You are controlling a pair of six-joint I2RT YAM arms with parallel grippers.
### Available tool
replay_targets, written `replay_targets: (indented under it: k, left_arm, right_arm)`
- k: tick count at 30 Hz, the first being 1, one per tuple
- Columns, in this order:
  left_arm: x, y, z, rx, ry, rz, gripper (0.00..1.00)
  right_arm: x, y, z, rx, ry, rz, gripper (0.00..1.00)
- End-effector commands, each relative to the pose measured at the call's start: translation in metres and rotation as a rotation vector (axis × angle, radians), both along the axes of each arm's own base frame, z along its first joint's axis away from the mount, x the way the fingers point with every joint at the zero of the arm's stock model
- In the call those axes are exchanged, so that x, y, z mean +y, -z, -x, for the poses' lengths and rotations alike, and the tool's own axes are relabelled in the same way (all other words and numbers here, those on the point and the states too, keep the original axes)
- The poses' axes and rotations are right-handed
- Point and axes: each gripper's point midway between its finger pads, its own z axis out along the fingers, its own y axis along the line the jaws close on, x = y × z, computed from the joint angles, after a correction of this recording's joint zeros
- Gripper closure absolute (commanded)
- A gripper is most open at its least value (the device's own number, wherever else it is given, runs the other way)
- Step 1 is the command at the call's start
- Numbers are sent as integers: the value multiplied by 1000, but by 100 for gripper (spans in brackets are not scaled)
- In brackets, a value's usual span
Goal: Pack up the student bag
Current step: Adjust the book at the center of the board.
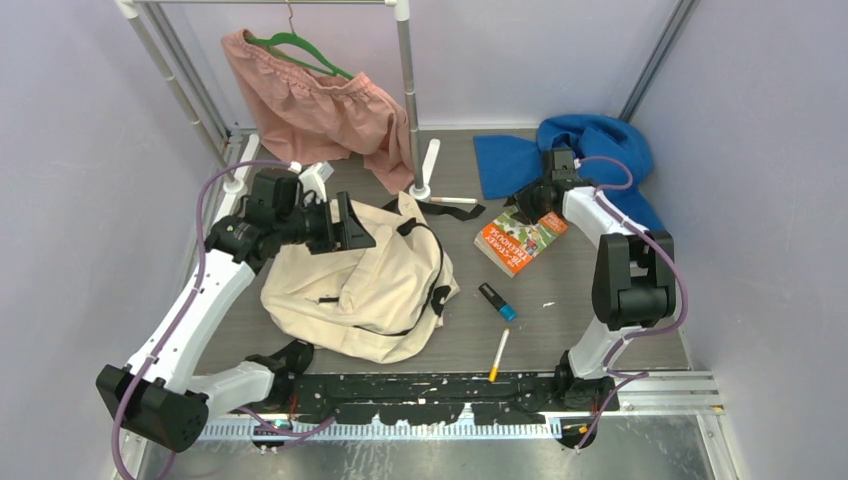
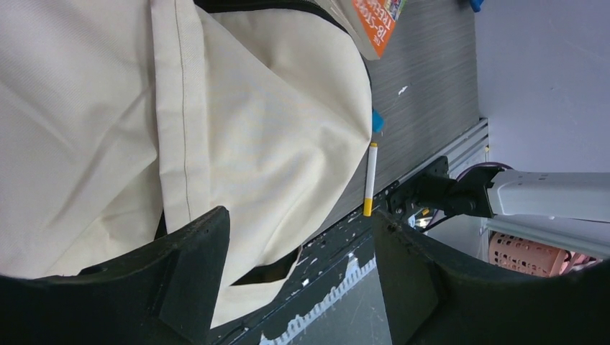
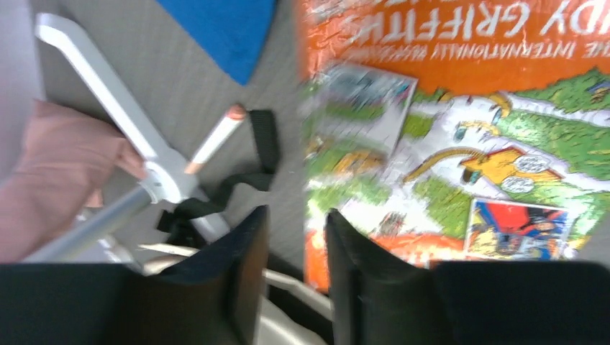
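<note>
The student bag (image 1: pixel 360 285), cream fabric with black straps and zip lines, lies slumped on the grey table left of centre. My left gripper (image 1: pixel 355 222) hovers over its upper left part, jaws wide open and holding nothing; in the left wrist view the bag (image 2: pixel 252 108) fills the space past the left gripper (image 2: pixel 298 223). An orange picture book (image 1: pixel 520 243) lies right of the bag. My right gripper (image 1: pixel 520 205) sits at the book's far left corner. In the right wrist view the right gripper (image 3: pixel 296 215) shows a narrow gap with nothing in it, beside the book (image 3: pixel 467 144).
A white marker (image 1: pixel 452 200) and a black strap (image 3: pixel 237 180) lie by the rack foot (image 1: pixel 428 165). A blue cloth (image 1: pixel 590 150) is at the back right, and a pink garment (image 1: pixel 320 100) hangs at the back. A black marker (image 1: pixel 497 301) and a yellow-tipped pen (image 1: pixel 499 354) lie near the front.
</note>
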Motion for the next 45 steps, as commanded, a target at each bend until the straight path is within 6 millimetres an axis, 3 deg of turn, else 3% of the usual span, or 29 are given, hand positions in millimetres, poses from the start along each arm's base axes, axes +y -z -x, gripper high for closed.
replay_targets:
  k: [1, 4, 6, 12, 15, 16, 24, 31, 36, 40, 43, 45]
  left_arm:
    - [-4, -14, 0, -42, 10, 16, 27]
    - [-8, -15, 0, -52, 27, -7, 26]
    - [-16, -18, 0, -68, 45, -27, 25]
    - [-62, -16, 8, -86, 151, -74, 25]
    - [-80, -12, 10, -81, 180, -65, 25]
    - [-84, -10, 11, -77, 189, -64, 25]
    - [-103, -8, 22, -71, 229, -71, 25]
    - [-101, -6, 27, -66, 224, -73, 25]
    - [-100, -6, 28, -66, 225, -73, 25]
    - [-104, -2, 28, -52, 240, -70, 25]
    - [-107, -1, 28, -50, 252, -67, 25]
    - [-109, -1, 28, -47, 259, -59, 25]
  right_arm:
    - [26, -49, -32, -199, -68, -92, 48]
    - [3, -53, -17, -195, -105, 65, 30]
    - [-22, -51, -6, -178, -124, 190, 24]
    - [-81, -21, 27, -11, -151, 430, 23]
    - [-88, -12, 27, 1, -178, 479, 23]
    - [-99, -8, 24, 11, -169, 490, 22]
    - [-99, 2, -26, -8, -258, 500, 6]
    - [-102, 25, -44, -11, -282, 525, 0]
    - [-94, 39, -30, 13, -274, 467, 0]
    - [-88, 42, -5, 40, -260, 422, 0]
    - [-86, 44, 13, 46, -254, 413, 0]
    - [-94, 34, 11, 24, -239, 461, 0]
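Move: Under the right hand is the orange treehouse book, whose raised left long edge sits between the barely parted fingers. Its middle is about 5 cm back from the hand, level with it sideways and some 5 cm below. The blue cloth is about 15 cm ahead and 12 cm right; the highlighter is 20 cm back and 5 cm left. From the left hand the book is roughly 13 cm ahead, 36 cm right and 22 cm below; the bag is 2 cm ahead, 4 cm left, 20 cm down. Letting go of the book's left edge, the right hand opens wide, lifts and crosses about 9 cm to the right, then sinks and pushes forward to hover low by the far right part of the book, easing back slightly at the end; it tilts some 30 degrees so the fingers swing rightward. The empty left hand, open, shifts about 10 cm right and a little back above the bag, turning slightly clockwise. ##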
